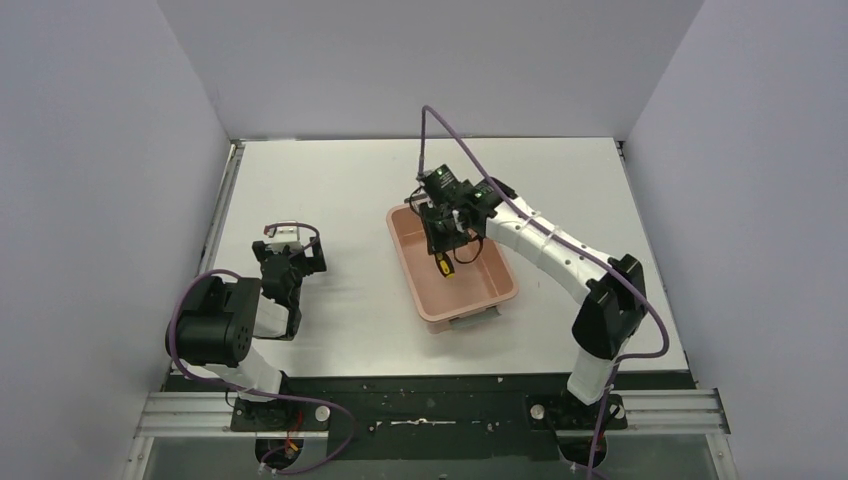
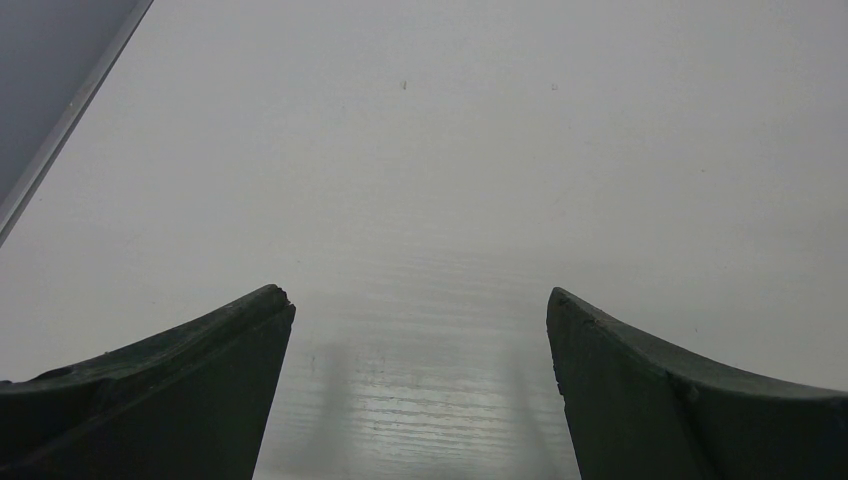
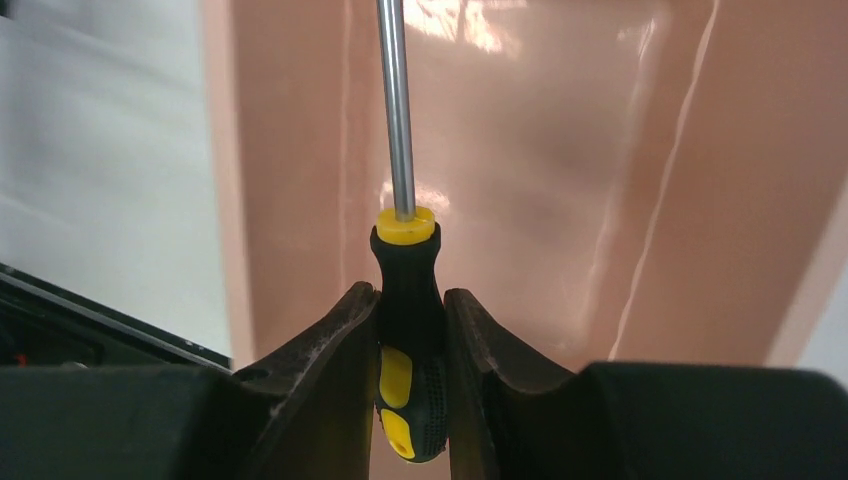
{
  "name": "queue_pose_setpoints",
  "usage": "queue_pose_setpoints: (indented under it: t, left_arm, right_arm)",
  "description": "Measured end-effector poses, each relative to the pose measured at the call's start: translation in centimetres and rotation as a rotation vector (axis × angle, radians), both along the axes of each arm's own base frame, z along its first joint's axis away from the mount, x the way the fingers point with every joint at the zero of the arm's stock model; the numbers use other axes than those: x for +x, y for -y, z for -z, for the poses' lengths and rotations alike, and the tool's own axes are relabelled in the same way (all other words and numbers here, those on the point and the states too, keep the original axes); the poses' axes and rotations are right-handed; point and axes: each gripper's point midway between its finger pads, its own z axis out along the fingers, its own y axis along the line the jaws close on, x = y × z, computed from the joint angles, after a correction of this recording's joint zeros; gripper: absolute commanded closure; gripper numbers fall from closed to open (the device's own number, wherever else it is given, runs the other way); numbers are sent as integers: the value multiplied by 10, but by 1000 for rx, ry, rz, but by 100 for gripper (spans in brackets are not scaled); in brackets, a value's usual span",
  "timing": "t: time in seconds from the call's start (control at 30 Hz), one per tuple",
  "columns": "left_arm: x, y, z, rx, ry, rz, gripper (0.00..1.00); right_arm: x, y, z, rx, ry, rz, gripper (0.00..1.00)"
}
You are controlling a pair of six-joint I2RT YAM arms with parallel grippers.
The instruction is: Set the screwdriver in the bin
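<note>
My right gripper (image 3: 410, 300) is shut on the black-and-yellow handle of the screwdriver (image 3: 405, 290). Its thin metal shaft points away from the fingers, over the inside of the salmon-pink bin (image 3: 560, 170). From above, the right gripper (image 1: 445, 240) hangs over the far half of the bin (image 1: 475, 298), and the yellow handle end of the screwdriver (image 1: 442, 266) shows below it. On the left side of the table my left gripper (image 1: 283, 262) rests low, away from the bin. In its wrist view the left gripper (image 2: 420, 305) stands open over bare tabletop.
The bin sits a little right of the table's middle, long side running near to far. Grey walls close in the white table (image 1: 330, 190) on the left, back and right. A metal rail (image 1: 430, 410) with both arm bases runs along the near edge.
</note>
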Motion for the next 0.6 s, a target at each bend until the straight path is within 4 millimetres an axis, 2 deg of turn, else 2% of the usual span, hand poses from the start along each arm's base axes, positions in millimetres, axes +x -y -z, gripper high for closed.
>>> queue_pose_setpoints:
  t: [0.13,0.3,0.6]
  left_arm:
    - [0,0,0,0,0,0,3]
    - [0,0,0,0,0,0,3]
    - [0,0,0,0,0,0,3]
  right_arm:
    - [-18,17,62,-88,-94,33,100]
    - [-28,34,103,-152,-125,69,100]
    - [-28,46,162,-208,-126,114,72]
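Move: The bin, its middle some 5 cm ahead of the right hand, 4 cm to its right and about 14 cm below, is where the screwdriver, already pinched by its handle, is being taken. The bin's far grey handle is roughly 21 cm ahead and 2 cm left of that hand, the near grey handle some 12 cm back and 7 cm right, both about 10 cm below. From the idle left hand, the bin's middle is about 40 cm right, 4 cm back and 1 cm below. The screwdriver, kept pinched by its handle, is lowered some 16 cm by the right hand into the nearer half of the bin, drifting about 5 cm to the right on the way and a little back at first. The drop is quick, then slows towards the floor, while the wrist turns the fingers some 15 degrees nearer to straight down; they stay closed. ##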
